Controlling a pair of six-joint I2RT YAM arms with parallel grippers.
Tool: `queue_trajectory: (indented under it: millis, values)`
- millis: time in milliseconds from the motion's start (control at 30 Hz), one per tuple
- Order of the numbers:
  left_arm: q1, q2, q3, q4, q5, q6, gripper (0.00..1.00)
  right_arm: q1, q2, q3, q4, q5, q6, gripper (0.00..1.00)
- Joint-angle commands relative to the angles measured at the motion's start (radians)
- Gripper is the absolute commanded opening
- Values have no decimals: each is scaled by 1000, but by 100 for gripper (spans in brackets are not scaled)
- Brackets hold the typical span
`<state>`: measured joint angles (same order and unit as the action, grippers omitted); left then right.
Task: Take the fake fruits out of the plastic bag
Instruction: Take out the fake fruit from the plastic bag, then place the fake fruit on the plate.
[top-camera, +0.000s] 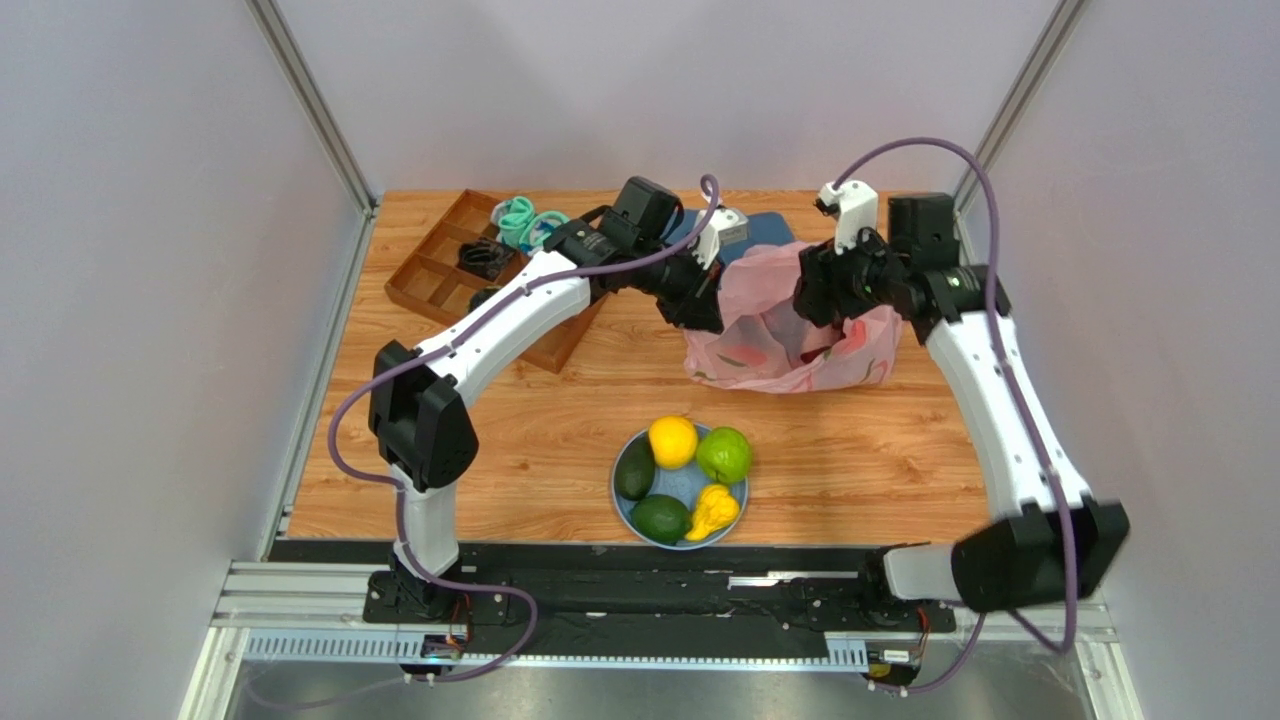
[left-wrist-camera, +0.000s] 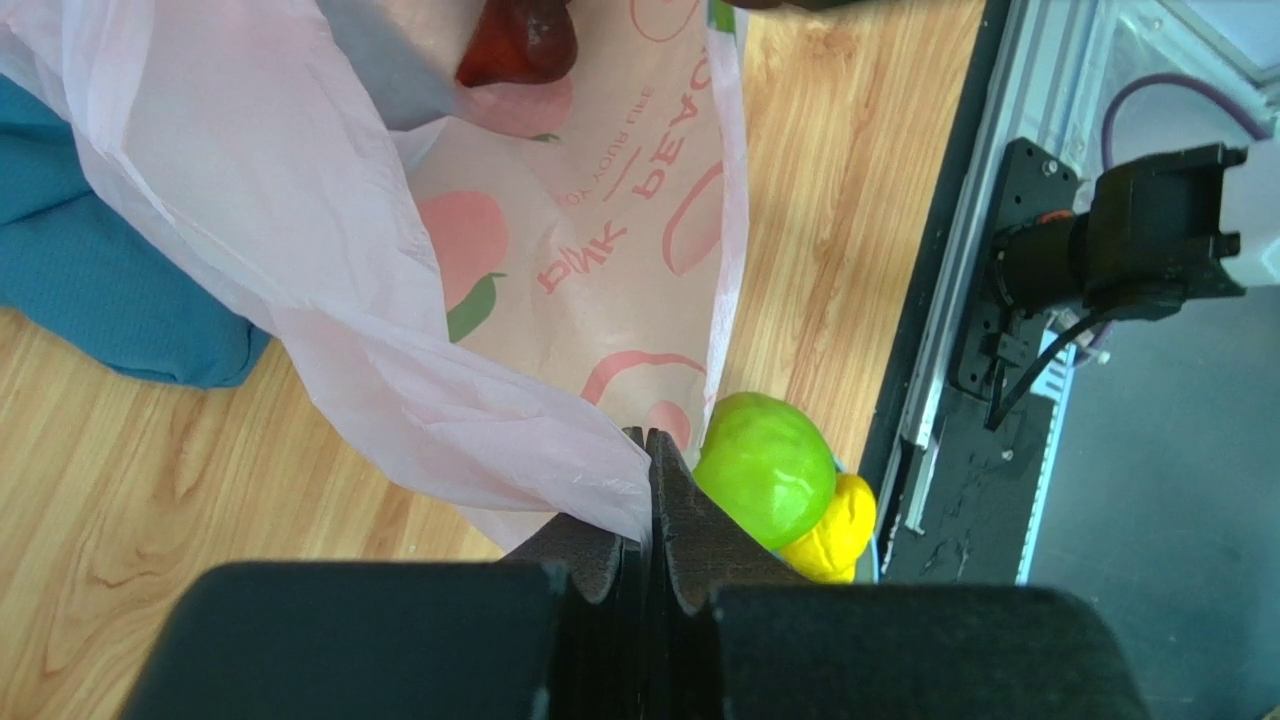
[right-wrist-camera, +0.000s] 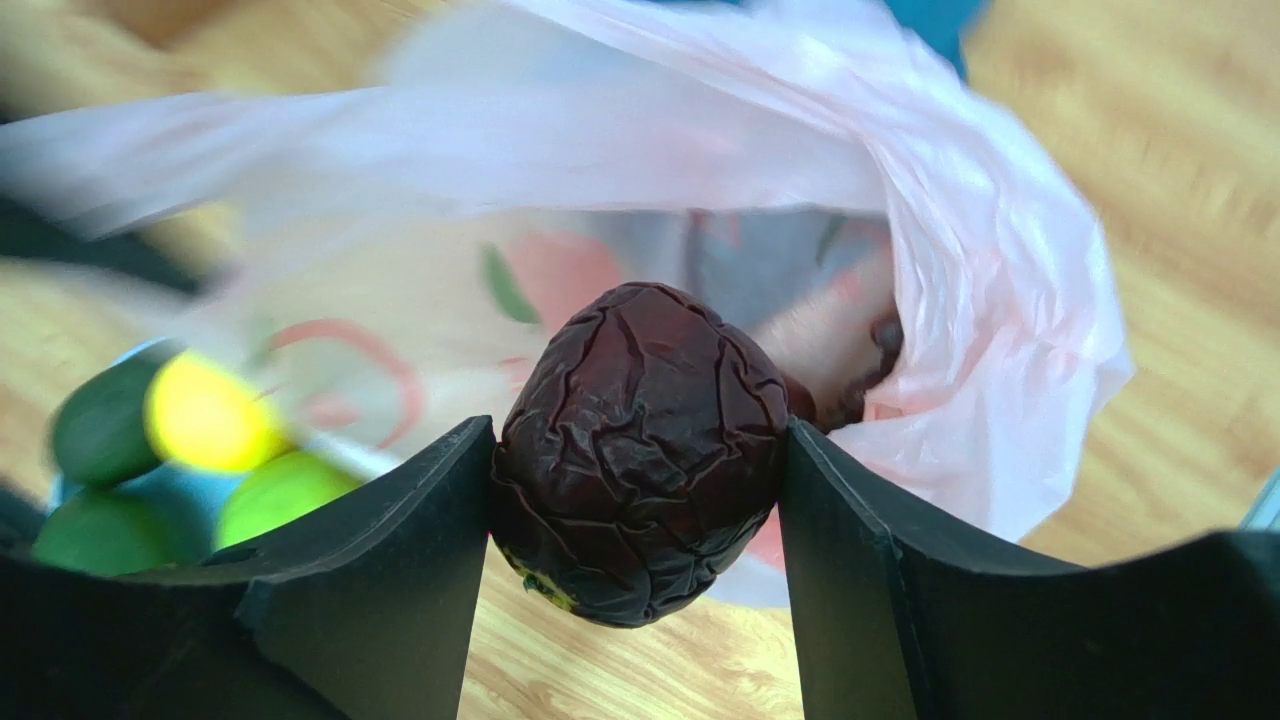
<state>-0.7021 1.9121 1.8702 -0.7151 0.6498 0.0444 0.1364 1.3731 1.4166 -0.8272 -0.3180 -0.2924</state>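
The pink plastic bag (top-camera: 766, 338) lies at the back middle of the table, its mouth held up. My left gripper (left-wrist-camera: 649, 450) is shut on the bag's rim (left-wrist-camera: 301, 255). My right gripper (right-wrist-camera: 636, 438) is at the bag's mouth, shut on a wrinkled dark red fruit (right-wrist-camera: 643, 450). A blue plate (top-camera: 619, 477) at the front holds a yellow citrus (top-camera: 672, 441), a lime-green apple (top-camera: 724, 453), two avocados (top-camera: 636, 470) (top-camera: 660, 519) and a yellow pear (top-camera: 712, 512). Something dark lies deeper in the bag (right-wrist-camera: 962, 300).
A brown wooden compartment tray (top-camera: 451, 270) stands at the back left with a coiled teal cable in it. A dark blue cloth (top-camera: 766, 228) lies behind the bag. Grey walls close in both sides of the table.
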Motion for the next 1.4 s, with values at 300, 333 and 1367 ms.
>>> queue_trajectory:
  millis: [300,333,1367]
  values:
    - [19,19,3,140,63,-215,0,540,-341,-383,-52,-130,-300,43]
    - [19,16,3,137,56,-209,0,561,-321,-389,-34,-127,-315,42]
    - [41,-68,-60,114,48,-184,0,565,-376,-258,13,296,-254,100]
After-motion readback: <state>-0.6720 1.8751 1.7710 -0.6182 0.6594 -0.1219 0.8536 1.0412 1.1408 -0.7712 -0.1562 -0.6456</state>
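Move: The dark purple fruit is already in the right hand; the gap it is bound for, in the middle of the blue plate, lies about 21 cm back, 17 cm left and 14 cm below. Around the gap, the green fruit sits some 18 cm back and 12 cm left of the hand, the round yellow one 16 cm back and 18 cm left, and the yellow pear 25 cm back and 13 cm left. From the left hand the gap is roughly 20 cm back, 5 cm left and 13 cm down. The dark purple fruit, still gripped by the right hand, is lifted a few centimetres, then swung back and left about 27 cm to the plate and lowered while the hand turns nearly 70 degrees counter-clockwise. There the fingers open wide; the hand rises some 12 cm and starts forward towards the bag. The left hand keeps its pinch on the bag's rim, dipping briefly and coming back up. ##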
